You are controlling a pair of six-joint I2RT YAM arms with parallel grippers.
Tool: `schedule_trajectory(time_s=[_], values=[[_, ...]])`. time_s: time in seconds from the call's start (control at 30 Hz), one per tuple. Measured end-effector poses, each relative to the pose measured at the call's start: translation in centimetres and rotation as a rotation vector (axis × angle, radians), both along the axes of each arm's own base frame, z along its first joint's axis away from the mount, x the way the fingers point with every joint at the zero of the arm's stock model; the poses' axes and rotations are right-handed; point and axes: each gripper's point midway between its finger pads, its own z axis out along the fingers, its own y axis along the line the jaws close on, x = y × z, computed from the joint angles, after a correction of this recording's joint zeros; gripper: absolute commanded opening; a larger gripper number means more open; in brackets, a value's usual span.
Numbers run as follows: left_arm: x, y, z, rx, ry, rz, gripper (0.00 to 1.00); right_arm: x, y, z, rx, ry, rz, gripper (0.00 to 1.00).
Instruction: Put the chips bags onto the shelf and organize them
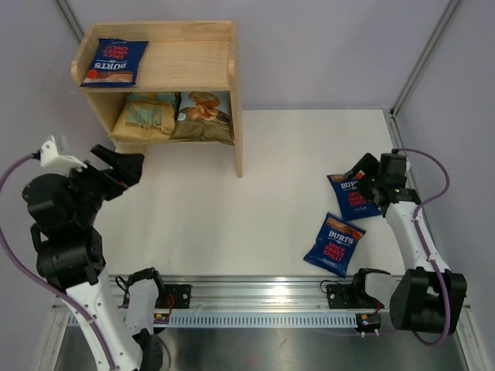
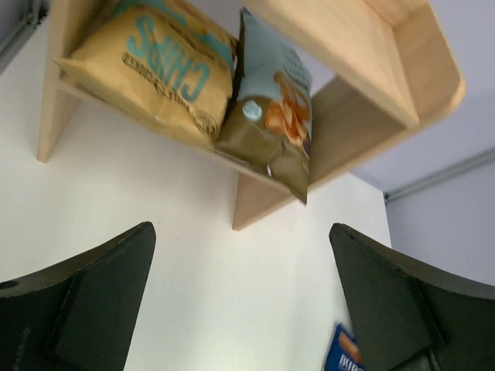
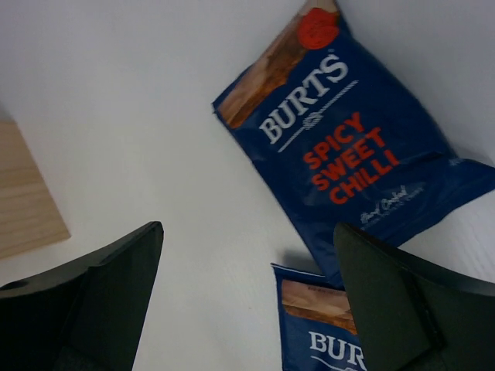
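Note:
The pale wood shelf (image 1: 207, 63) stands at the far left. A dark-blue Burts bag (image 1: 114, 62) lies on its top tier. The yellow-tan bag (image 1: 145, 117) and the light-blue bag (image 1: 203, 116) stand side by side on the lower tier, and both show in the left wrist view, yellow-tan (image 2: 151, 73) and light-blue (image 2: 271, 116). Two more Burts bags lie on the table at the right, one farther (image 1: 352, 195) and one nearer (image 1: 334, 243). My left gripper (image 1: 124, 166) is open and empty in front of the shelf. My right gripper (image 1: 362, 171) is open and empty above the farther bag (image 3: 348, 147).
The white table (image 1: 255, 201) is bounded by grey walls at the back and sides. A metal rail (image 1: 255, 297) runs along the near edge by the arm bases. The shelf's right side panel (image 3: 27, 201) shows in the right wrist view.

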Motion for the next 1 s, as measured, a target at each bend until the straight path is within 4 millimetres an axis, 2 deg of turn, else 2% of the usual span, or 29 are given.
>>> schedule_trajectory(time_s=[0.07, 0.17, 0.3, 0.53, 0.6, 0.7, 0.73, 0.83, 1.0], values=[[-1.6, -1.6, -2.1, 0.02, -0.01, -0.064, 0.99, 0.1, -2.4, -1.6, 0.017, 0.032, -0.087, 0.99], [-2.7, -3.7, -6.0, 0.022, 0.033, -0.176, 0.99, -0.2, -5.0, -3.3, 0.032, 0.052, -0.179, 1.0], [-3.1, -5.6, -9.8, 0.031, 0.111, -0.297, 0.99, -0.6, -7.1, -4.8, 0.022, 0.044, -0.255, 1.0], [-3.4, -7.4, -14.7, 0.073, 0.194, -0.431, 0.99, -2.3, -11.0, -7.8, 0.126, 0.036, -0.445, 0.99], [-3.2, -7.6, -16.0, 0.077, 0.213, -0.449, 0.99, -2.7, -11.3, -8.8, 0.163, 0.033, -0.472, 1.0], [-2.9, -7.8, -17.6, 0.077, 0.237, -0.464, 0.99, -2.9, -10.3, -10.8, 0.229, 0.049, -0.45, 0.99], [-2.8, -7.8, -18.0, 0.078, 0.241, -0.467, 0.99, -2.6, -9.9, -11.4, 0.256, 0.057, -0.436, 0.98], [-2.6, -8.0, -19.1, 0.075, 0.253, -0.476, 0.99, -0.4, -9.8, -11.2, 0.296, -0.001, -0.386, 0.93], [-2.5, -8.0, -19.6, 0.079, 0.241, -0.48, 0.99, 1.6, -9.5, -11.8, 0.345, -0.054, -0.334, 0.58]])
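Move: The far spicy sweet chilli bag, flat on the table, has its middle roughly 4 cm ahead of the open right hand, 5 cm to its right and 13 cm below. The other blue bag, nearer the robot, lies about 12 cm back of that hand, 1 cm to its left, at the same depth. From the empty left hand, high by the shelf, the far bag is some 60 cm to the right, 14 cm ahead and 41 cm lower. The far blue bag's near end is what the right hand goes for: the hand swings right and down about 10 cm each way, easing back slightly, then pushes forward some 4 cm low over the table, its left side rolling up 20 degrees. Its fingers begin closing around the near-right corner. Meanwhile the empty left hand, still open, sinks 20 cm and shifts 8 cm right, away from the shelf, turning clockwise. ##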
